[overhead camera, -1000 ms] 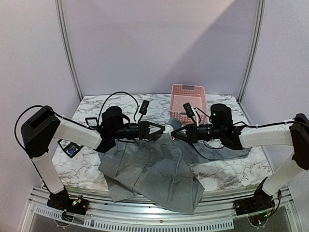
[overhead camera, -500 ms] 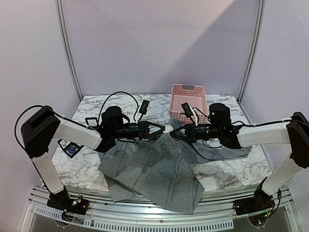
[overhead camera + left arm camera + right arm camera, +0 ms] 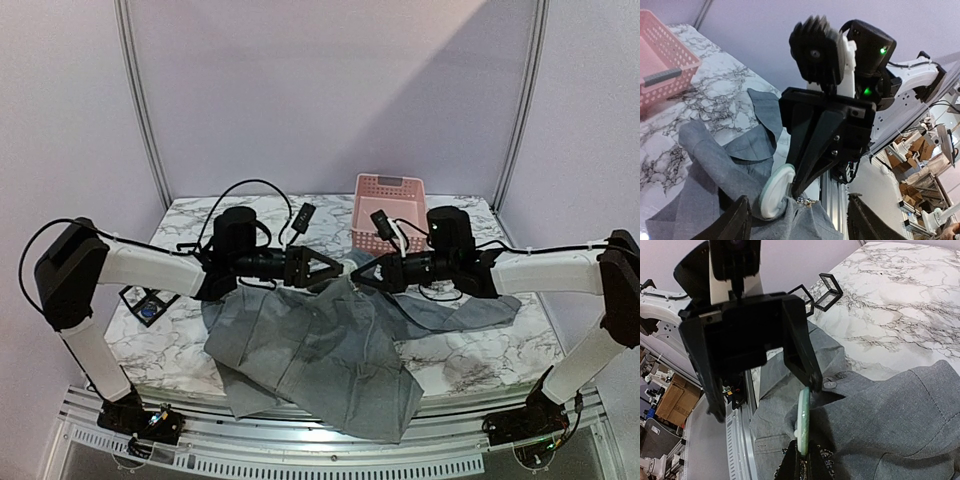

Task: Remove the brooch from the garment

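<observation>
The grey garment (image 3: pixel 310 350) lies spread over the table front, with one fold lifted between the two arms. The brooch (image 3: pixel 803 422), a round white-green disc with a glittery piece behind it, stands edge-on. My right gripper (image 3: pixel 802 460) is shut on its lower rim. In the left wrist view the brooch (image 3: pixel 776 192) sits against the raised cloth under the right gripper's tip. My left gripper (image 3: pixel 802 225) faces it, open, with its fingers either side of the disc. One left finger (image 3: pixel 812 380) is close to the disc's top edge. In the top view the left gripper (image 3: pixel 335 268) and right gripper (image 3: pixel 358 275) meet tip to tip.
A pink basket (image 3: pixel 388 205) stands at the back right of the marble table (image 3: pixel 180 350). Small black frames (image 3: pixel 820 290) lie on the table behind the left arm. A dark object (image 3: pixel 145 305) sits at the left. The garment hangs over the front rail (image 3: pixel 300 455).
My left gripper has opened and let go of the cloth by the brooch. The right gripper has closed on the disc. Both arms have risen slightly.
</observation>
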You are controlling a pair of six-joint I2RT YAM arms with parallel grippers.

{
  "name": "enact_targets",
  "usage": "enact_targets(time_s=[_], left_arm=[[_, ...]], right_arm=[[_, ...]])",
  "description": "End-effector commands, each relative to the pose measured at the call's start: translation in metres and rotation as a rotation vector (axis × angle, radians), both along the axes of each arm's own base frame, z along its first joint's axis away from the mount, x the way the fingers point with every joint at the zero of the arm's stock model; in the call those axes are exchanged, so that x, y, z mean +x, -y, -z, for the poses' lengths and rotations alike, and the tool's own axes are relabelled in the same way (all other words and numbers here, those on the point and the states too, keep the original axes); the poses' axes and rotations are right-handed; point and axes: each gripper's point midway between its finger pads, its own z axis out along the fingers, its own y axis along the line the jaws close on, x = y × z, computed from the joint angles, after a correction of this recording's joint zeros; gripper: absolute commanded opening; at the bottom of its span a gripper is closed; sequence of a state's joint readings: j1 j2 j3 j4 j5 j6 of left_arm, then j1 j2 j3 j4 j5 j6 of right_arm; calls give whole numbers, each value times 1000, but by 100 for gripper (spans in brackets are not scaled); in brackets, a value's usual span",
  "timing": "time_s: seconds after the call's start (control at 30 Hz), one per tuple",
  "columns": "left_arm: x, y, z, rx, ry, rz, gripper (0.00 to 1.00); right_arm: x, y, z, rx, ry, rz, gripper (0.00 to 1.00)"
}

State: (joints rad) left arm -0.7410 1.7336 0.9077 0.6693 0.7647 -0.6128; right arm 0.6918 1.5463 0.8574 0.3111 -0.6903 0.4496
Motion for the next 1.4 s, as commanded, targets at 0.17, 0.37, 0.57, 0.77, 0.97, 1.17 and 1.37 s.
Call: enact_targets(time_s=[0.17, 0.37, 0.57, 0.77, 0.97, 1.17, 1.37], left_arm=[[6, -17, 2, 261, 175, 77, 67], [1, -19, 15, 319, 157, 126, 65], [-3, -15, 21, 322, 133, 153, 60], [-11, -5, 26, 321, 111, 188, 50], [-9, 2, 25, 298, 92, 179, 49], [-16, 10, 29, 278, 67, 206, 45], [-21, 18, 24, 236, 77, 229, 34]], right_arm=[[1, 9, -2, -184, 65, -59, 0], [-8, 10, -3, -233, 52, -140, 0], [-15, 8, -1, -244, 27, -203, 0], [-18, 2, 1, -224, -2, -249, 0], [-20, 0, 3, -218, -19, -270, 0], [-21, -1, 6, -215, -33, -283, 0], [-23, -2, 7, -214, -47, -295, 0]])
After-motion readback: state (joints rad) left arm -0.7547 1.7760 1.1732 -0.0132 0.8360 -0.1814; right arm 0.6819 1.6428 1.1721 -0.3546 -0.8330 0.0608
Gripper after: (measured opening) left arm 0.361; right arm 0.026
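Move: The brooch's pale disc is already pinched in the right hand's shut fingers, its middle about 1 cm to the left of that hand and level ahead. From the open left hand the disc lies some 3 cm to the right, 1 cm ahead and 2 cm below. The beaded part sits about 3 cm below the disc and 2 cm nearer the base. The pink basket stands roughly 29 cm ahead of the right hand, 12 cm to its right and 12 cm lower. The left hand, already open and clear of the disc, hops up and slightly forward by about 2.5 cm, then sinks some 5 cm while drawing back and finally edging right, its fingertips tipping down and swinging clockwise towards the base as the fingers narrow to roughly half their gap around the disc. The right hand keeps its shut pinch on the disc, rises about a centimetre, then eases back and down by a couple of centimetres, tipping its fingertips down and turning some 15 degrees counter-clockwise. ##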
